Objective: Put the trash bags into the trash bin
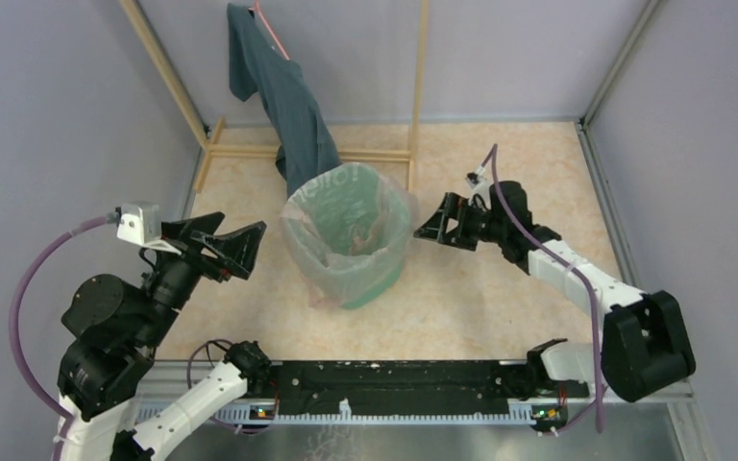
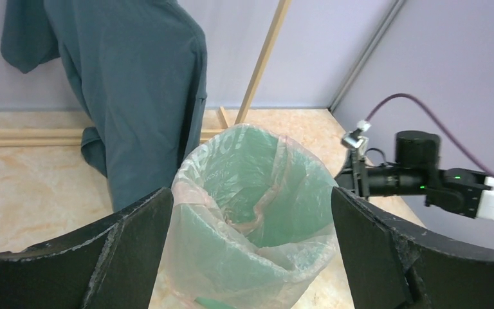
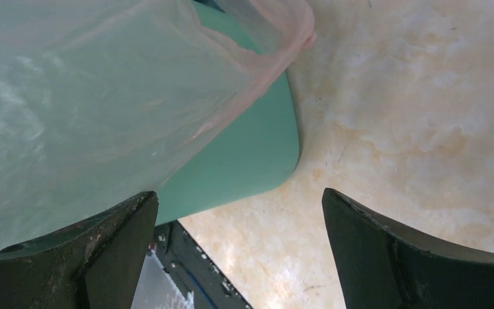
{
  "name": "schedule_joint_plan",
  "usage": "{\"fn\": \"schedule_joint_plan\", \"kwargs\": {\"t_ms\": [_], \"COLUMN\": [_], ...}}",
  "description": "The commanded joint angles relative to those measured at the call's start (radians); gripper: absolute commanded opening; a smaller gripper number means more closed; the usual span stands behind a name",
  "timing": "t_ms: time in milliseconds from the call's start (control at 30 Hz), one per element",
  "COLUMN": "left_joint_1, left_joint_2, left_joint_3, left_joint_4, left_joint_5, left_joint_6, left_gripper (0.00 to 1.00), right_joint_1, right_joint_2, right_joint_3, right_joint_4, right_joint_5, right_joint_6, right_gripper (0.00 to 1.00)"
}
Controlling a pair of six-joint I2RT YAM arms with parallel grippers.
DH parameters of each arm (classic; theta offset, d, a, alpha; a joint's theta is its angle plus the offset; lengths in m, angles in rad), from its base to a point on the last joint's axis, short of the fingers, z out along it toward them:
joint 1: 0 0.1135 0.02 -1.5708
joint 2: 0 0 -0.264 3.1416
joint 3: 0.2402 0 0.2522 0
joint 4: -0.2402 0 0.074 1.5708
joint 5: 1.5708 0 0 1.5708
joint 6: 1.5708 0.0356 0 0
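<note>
The mint-green trash bin (image 1: pixel 373 286) stands upright at mid-floor. A pale pink translucent trash bag (image 1: pixel 319 257) lines it, with its mouth folded over the rim and hanging down the outside. Crumpled film lies inside the bin. My left gripper (image 1: pixel 247 240) is open just left of the bin, apart from it. In the left wrist view the bag (image 2: pixel 231 257) shows between the wide fingers of the left gripper (image 2: pixel 251 196). My right gripper (image 1: pixel 430 219) is open on the bin's right side. In the right wrist view the right gripper (image 3: pixel 239 199) holds nothing, with the bag (image 3: pixel 90 96) and bin wall (image 3: pixel 251 154) at upper left.
A dark teal garment (image 1: pixel 288 106) hangs from a wooden rack (image 1: pixel 413 86) behind the bin, its lower end reaching the bin's far rim. A black base rail (image 1: pixel 394 384) runs along the near edge. Grey walls close in the left, right and back.
</note>
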Motion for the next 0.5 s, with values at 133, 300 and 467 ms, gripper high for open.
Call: {"fn": "schedule_joint_plan", "kwargs": {"t_ms": [133,300,467], "left_joint_1": [-0.003,-0.004,-0.004], "left_joint_2": [0.011,0.003,-0.014], "left_joint_3": [0.034,0.064,0.077], "left_joint_4": [0.020,-0.010,-0.015], "left_joint_5": [0.038,0.040,0.039], "left_joint_6": [0.058,0.055,0.048], "left_gripper": [0.98,0.98,0.98], "right_joint_1": [0.232,0.438,0.606], "right_joint_2": [0.284,0.453,0.683], "right_joint_3": [0.063,0.196,0.483], "right_joint_4": [0.368,0.475,0.507], "right_joint_5": [0.153,0.269,0.361], "right_joint_6": [0.022,0.148,0.228], "right_gripper": [0.96,0.95,0.95]}}
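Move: Just to the right hand's left stands the bag-lined trash bin, its middle roughly 16 cm to the left, 2 cm nearer the base and 4 cm below the hand. The hanging shirt's lower end is about 14 cm ahead of the hand and 22 cm left; the wooden stand's foot lies some 17 cm ahead and 4 cm left. From the left hand, the bin is about 11 cm ahead, 16 cm right and 30 cm below. Shoving the trash bin sideways, the right hand sweeps some 19 cm to the left, gathering speed and sinking about 7 cm beside the bin for most of the way. Its open fingers come to bear on the bin's bagged right side and push it along towards the left, with no grip taken, while the wrist turns about 10 degrees counter-clockwise. ##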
